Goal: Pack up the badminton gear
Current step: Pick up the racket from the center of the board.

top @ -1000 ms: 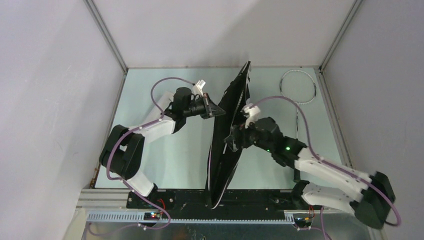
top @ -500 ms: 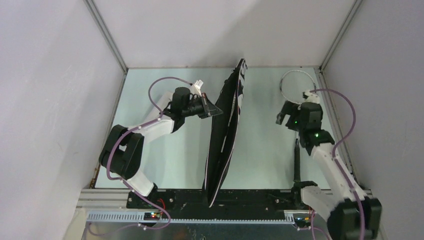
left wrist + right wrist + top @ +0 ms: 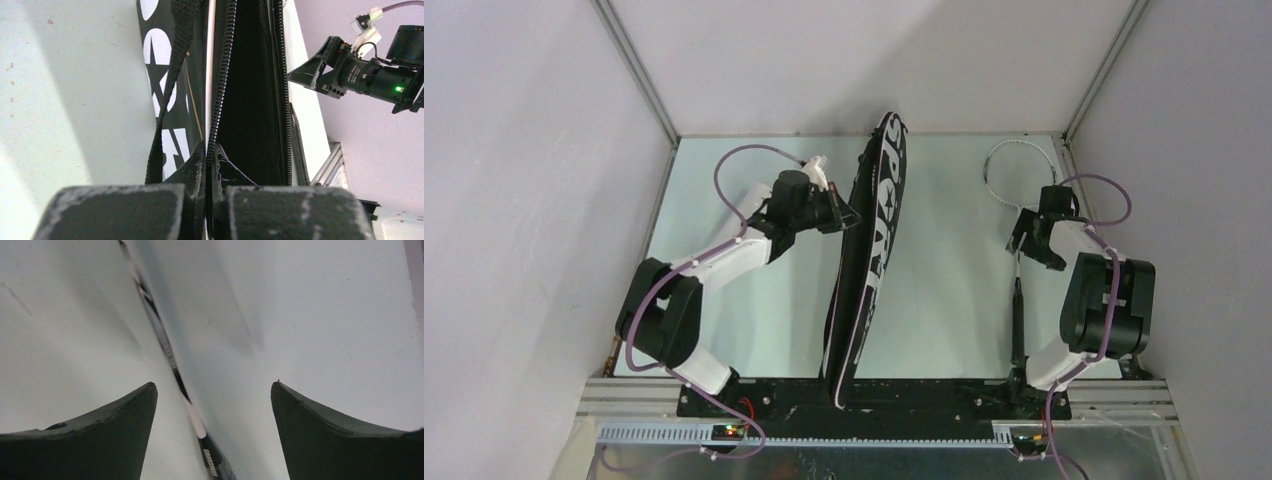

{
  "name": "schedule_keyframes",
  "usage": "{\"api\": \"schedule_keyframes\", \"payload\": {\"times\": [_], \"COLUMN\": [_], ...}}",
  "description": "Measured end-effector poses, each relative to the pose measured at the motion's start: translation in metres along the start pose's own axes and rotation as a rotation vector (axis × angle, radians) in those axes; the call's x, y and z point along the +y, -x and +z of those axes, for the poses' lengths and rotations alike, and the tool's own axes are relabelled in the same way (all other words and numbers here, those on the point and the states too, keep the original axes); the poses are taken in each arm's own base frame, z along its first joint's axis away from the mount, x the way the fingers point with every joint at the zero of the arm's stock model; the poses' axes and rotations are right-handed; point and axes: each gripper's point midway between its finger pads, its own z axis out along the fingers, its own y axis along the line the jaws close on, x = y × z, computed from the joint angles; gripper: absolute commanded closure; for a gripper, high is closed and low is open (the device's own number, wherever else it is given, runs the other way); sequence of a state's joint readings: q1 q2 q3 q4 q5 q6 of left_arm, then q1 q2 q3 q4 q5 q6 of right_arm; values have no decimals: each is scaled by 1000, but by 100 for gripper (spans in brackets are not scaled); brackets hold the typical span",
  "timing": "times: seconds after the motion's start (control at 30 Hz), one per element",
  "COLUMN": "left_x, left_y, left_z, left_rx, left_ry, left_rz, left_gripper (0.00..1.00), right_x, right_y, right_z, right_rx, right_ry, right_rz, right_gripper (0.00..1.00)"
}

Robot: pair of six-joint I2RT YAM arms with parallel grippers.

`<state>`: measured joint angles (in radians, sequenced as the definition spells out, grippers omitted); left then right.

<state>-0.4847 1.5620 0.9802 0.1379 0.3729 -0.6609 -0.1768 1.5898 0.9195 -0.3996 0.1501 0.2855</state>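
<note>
The black bag lettered "SPORT" stands on edge down the middle of the table, its zipper mouth gaping in the left wrist view. My left gripper is shut on the bag's zipper edge. A silver-framed racket lies at the right, head far, thin shaft toward the black handle. My right gripper hangs open just above the shaft, which runs between its fingers without touching them.
The right side wall runs close beside the racket and the right arm. The black base rail crosses the near edge. Bare table lies on both sides of the bag.
My right arm left the bag and swung right to hover over the racket shaft. The bag leaned over, showing its lettered face. The left gripper kept its hold.
</note>
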Motion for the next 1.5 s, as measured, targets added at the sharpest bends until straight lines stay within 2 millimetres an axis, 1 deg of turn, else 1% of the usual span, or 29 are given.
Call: {"api": "schedule_keyframes", "payload": {"times": [0.1,0.2,0.43,0.47,0.53,0.57,0.6,0.63,0.67,0.7,0.73,0.77,0.8,0.83,0.87,1.1,1.17,1.23,1.37,1.5], "left_x": [-1,-3,-7,-8,-10,-10,-11,-11,-12,-12,-11,-11,-11,-11,-10,-11,-10,-7,0,9], "left_y": [4,8,9,10,10,9,9,9,9,9,9,10,10,9,9,14,17,21,25,27], "left_z": [0,1,2,3,3,3,3,3,4,4,4,4,4,4,4,7,6,4,0,-5], "left_rx": [-4,-14,-17,-16,-18,-17,-16,-14,-13,-13,-13,-14,-14,-14,-14,-7,-8,-13,-21,-26], "left_ry": [28,49,105,108,111,111,110,111,111,111,112,113,114,115,116,126,148,176,225,275], "left_rz": [18,42,99,106,114,117,122,123,124,124,124,124,124,123,123,130,142,158,184,200], "left_gripper": [100,100,100,100,100,100,100,100,100,100,100,100,100,100,100,100,100,100,100,100], "right_x": [-6,-8,2,4,8,9,11,12,14,16,19,20,22,23,24,27,33,41,63,83], "right_y": [-3,-8,-17,-16,-17,-16,-17,-17,-18,-18,-18,-18,-18,-18,-18,-18,-19,-16,-1,15], "right_z": [7,10,16,16,17,17,17,18,18,18,18,18,19,19,19,16,11,-1,-37,-79], "right_rx": [24,44,74,72,76,76,80,81,84,89,91,93,95,96,97,87,76,46,-76,-215], "right_ry": [-18,-26,-12,-10,2,7,20,25,35,47,57,67,75,79,86,79,84,90,119,162], "right_rz": [-10,-27,-102,-113,-128,-134,-137,-145,-147,-150,-153,-157,-161,-163,-166,-213,-237,-274,-352,-395], "right_gripper": [25,30,38,39,48,56,61,68,71,77,80,87,90,97,100,100,100,100,100,100]}}
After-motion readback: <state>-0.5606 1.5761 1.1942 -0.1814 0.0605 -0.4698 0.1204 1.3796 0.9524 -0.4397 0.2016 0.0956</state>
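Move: The racket's bare shaft, just ahead of its black handle, lies some 3 cm to the left of the right hand, level with it fore and aft and about 3 cm lower. The racket head is centred roughly 27 cm ahead and 3 cm left of this hand; the handle's middle is some 15 cm back and 3 cm left. The open bag stands about 41 cm to its left, neither ahead nor back. From the left hand the shaft lies some 42 cm right, 8 cm back and 16 cm down. The racket's shaft is taken by the right hand, which sinks about 2.5 cm and edges as far left, shutting its open fingers to pinch the shaft just ahead of the handle, then lifts it some 10 cm while swinging left towards the bag and turning counter-clockwise. The left hand keeps its pinch on the bag's zipped edge, easing slightly forward and rolling its left side up nearly 20 degrees. ##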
